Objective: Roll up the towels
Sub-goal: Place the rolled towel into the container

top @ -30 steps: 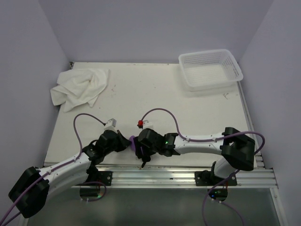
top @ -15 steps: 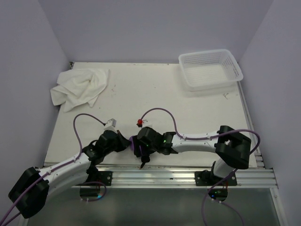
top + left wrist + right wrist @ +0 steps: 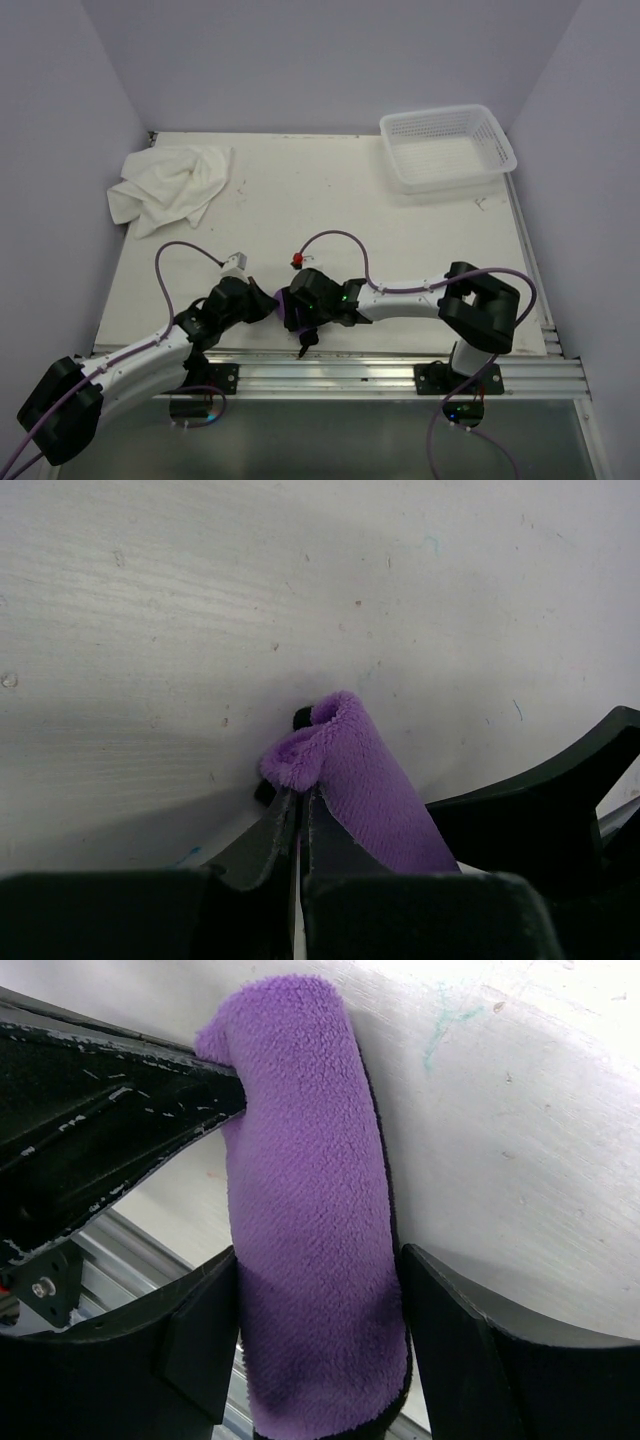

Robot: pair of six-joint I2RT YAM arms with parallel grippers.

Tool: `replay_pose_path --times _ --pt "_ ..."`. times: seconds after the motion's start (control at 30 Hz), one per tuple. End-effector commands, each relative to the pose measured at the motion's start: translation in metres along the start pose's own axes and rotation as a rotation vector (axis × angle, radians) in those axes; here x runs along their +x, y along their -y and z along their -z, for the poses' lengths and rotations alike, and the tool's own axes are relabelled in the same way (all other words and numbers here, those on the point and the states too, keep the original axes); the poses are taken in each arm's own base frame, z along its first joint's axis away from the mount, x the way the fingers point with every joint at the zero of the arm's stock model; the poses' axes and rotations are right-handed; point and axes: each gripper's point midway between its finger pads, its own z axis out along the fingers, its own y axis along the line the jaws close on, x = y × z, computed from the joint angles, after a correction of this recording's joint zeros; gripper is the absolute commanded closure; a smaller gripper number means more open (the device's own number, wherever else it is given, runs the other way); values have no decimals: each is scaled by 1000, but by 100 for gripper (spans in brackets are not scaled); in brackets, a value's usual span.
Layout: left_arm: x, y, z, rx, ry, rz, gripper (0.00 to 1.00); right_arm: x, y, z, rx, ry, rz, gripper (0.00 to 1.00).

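The purple towel (image 3: 283, 305) is rolled into a short tube near the table's front edge, between the two grippers. My left gripper (image 3: 300, 795) is shut, pinching one end of the roll (image 3: 355, 780). My right gripper (image 3: 318, 1260) straddles the roll's middle (image 3: 310, 1210), with a finger pressed against each side. From above, the left gripper (image 3: 268, 303) comes in from the left and the right gripper (image 3: 293, 312) from the right. The white towel (image 3: 170, 185) lies crumpled at the far left corner, away from both arms.
A white perforated basket (image 3: 447, 147) stands at the far right corner. An aluminium rail (image 3: 380, 375) runs along the front edge, just in front of the roll. A purple cable with a red tip (image 3: 296, 262) loops over the right arm. Walls enclose the table on three sides.
The right arm's elbow and forearm have shifted left, bringing its wrist closer in on the roll. The left arm and both towels have stayed put.
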Motion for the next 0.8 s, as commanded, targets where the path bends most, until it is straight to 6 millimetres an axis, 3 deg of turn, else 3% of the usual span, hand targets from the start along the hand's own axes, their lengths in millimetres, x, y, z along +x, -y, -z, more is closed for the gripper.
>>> replay_pose_path --times 0.0,0.2,0.53,0.7,0.77 --pt "11 -25 1 -82 -27 -24 100 -1 -5 -6 -29 0 -31 34" --pt "12 -26 2 -81 -26 -24 100 2 -4 -10 -24 -13 -31 40" --pt "13 -28 2 -83 -26 -21 100 6 4 -14 11 -24 -23 62" --pt "11 -27 2 -86 -26 -22 100 2 8 -9 47 -1 10 65" --pt "10 -25 1 -87 -26 -20 93 2 5 -6 57 1 29 67"
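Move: The right hand straddles the rolled purple towel near its lower half; the roll's middle is about 1 cm ahead, 2 cm left and 1 cm below. The towel's black strap tail lies some 5 cm back, 1 cm to the right and 2 cm below that hand. From the left hand, which pinches the far left end, the roll's middle is roughly 3 cm back, 5 cm right and 1 cm below. Sinking and easing left by only about half a centimetre each, the right hand closes its fingers from about two-thirds open to one-third, squeezing the rolled towel from both sides. The left hand stays at the roll's far left end, keeping its pinch until its fingers just begin to part at the very end. ##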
